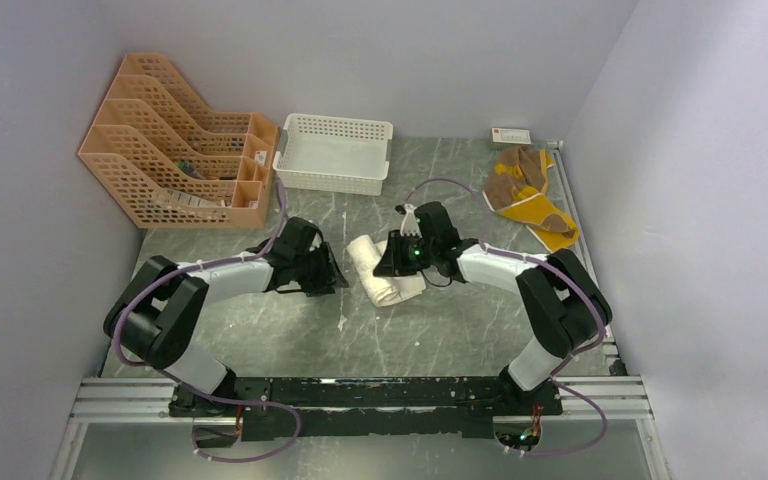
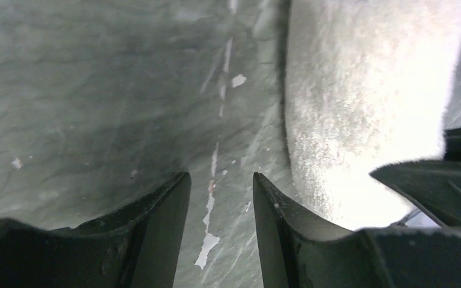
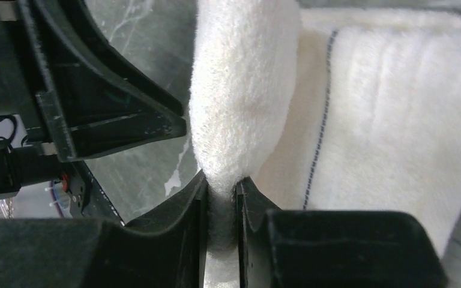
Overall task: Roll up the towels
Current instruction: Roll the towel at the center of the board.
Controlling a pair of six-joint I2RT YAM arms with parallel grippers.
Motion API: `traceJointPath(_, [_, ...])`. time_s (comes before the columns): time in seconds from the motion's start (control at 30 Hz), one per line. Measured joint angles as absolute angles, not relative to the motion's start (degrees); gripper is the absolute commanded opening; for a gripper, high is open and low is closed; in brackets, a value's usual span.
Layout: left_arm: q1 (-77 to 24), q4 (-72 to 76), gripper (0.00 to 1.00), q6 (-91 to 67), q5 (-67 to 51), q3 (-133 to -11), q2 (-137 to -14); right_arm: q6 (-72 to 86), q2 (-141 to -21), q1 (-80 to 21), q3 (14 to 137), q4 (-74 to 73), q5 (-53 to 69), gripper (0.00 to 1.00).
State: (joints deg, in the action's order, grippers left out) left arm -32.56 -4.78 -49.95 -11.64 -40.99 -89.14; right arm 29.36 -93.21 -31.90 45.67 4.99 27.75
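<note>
A cream-white towel (image 1: 380, 272) lies partly rolled in the middle of the table. My right gripper (image 1: 397, 262) is at its right side, shut on a fold of the cream towel (image 3: 243, 102); the cloth is pinched between the right gripper's (image 3: 221, 192) jaws. My left gripper (image 1: 332, 278) sits just left of the towel, open, with only bare table between the left gripper's (image 2: 219, 180) fingers; the cream towel (image 2: 366, 108) shows to its right. The brown and mustard-yellow towel (image 1: 525, 195) lies crumpled at the back right.
A white lattice basket (image 1: 334, 152) stands at the back centre. An orange file rack (image 1: 180, 145) stands at the back left. A small white box (image 1: 510, 135) sits by the back wall. Grey walls close in on both sides.
</note>
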Motion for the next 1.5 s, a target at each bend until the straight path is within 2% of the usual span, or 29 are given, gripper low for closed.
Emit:
traceJointPath(0.47, [-31.2, -2.2, 0.55, -50.9, -13.1, -38.4, -88.9, 33.8, -97.2, -40.0, 49.2, 6.5, 26.3, 0.20])
traceJointPath(0.67, [-30.9, -1.5, 0.55, -51.0, -13.8, -38.3, -89.5, 38.3, -98.2, -40.8, 50.0, 8.0, 25.2, 0.13])
traceJointPath(0.8, [-30.8, -1.5, 0.55, -50.9, -13.7, -38.1, -89.2, 44.3, -98.7, -40.7, 46.2, 15.5, 26.3, 0.08])
traceJointPath(0.93, [-29.1, -4.4, 0.55, -49.8, -13.1, -38.1, -87.6, 52.9, -102.2, -40.3, 40.7, 29.0, 28.9, 0.07])
traceJointPath(1.13, [-25.1, -8.7, 0.57, -47.5, -12.9, -38.1, -84.6, 64.7, -109.3, -40.4, 35.7, 47.1, 31.4, 0.09])
traceJointPath(1.27, [-24.6, -8.0, 0.57, -46.8, -13.6, -38.1, -84.8, 68.1, -110.8, -40.5, 35.0, 51.2, 31.5, 0.13])
traceJointPath(1.5, [-24.9, -1.7, 0.58, -46.0, -16.9, -38.1, -87.4, 68.2, -110.8, -40.6, 35.8, 49.4, 31.0, 0.15])
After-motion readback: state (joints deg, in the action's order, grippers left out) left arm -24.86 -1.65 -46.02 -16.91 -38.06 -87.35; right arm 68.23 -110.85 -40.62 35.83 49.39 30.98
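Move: I already have the rolled white towel pinched in my right fingers, its middle about 1 cm to their left, 1 cm back and 2 cm below. The clear spot it goes to is roughly 7 cm left, 4 cm back and 3 cm down. The towel's loose flap lies about 6 cm right and 3 cm back, the white chip mark 7 cm left and 11 cm back, both some 5 cm below. From my open left hand the rolled towel is about 7 cm right, 3 cm ahead, at its height. Keeping the towel pinched, my right hand pulls it left about 8 cm and back 4, towards my left hand. It rises slightly, then sinks, while the wrist rolls about its fingers by some 25 degrees and the fingertips level out a little. My left hand, still open, waits, swings left to make room, then eases partway back towards the roll. ##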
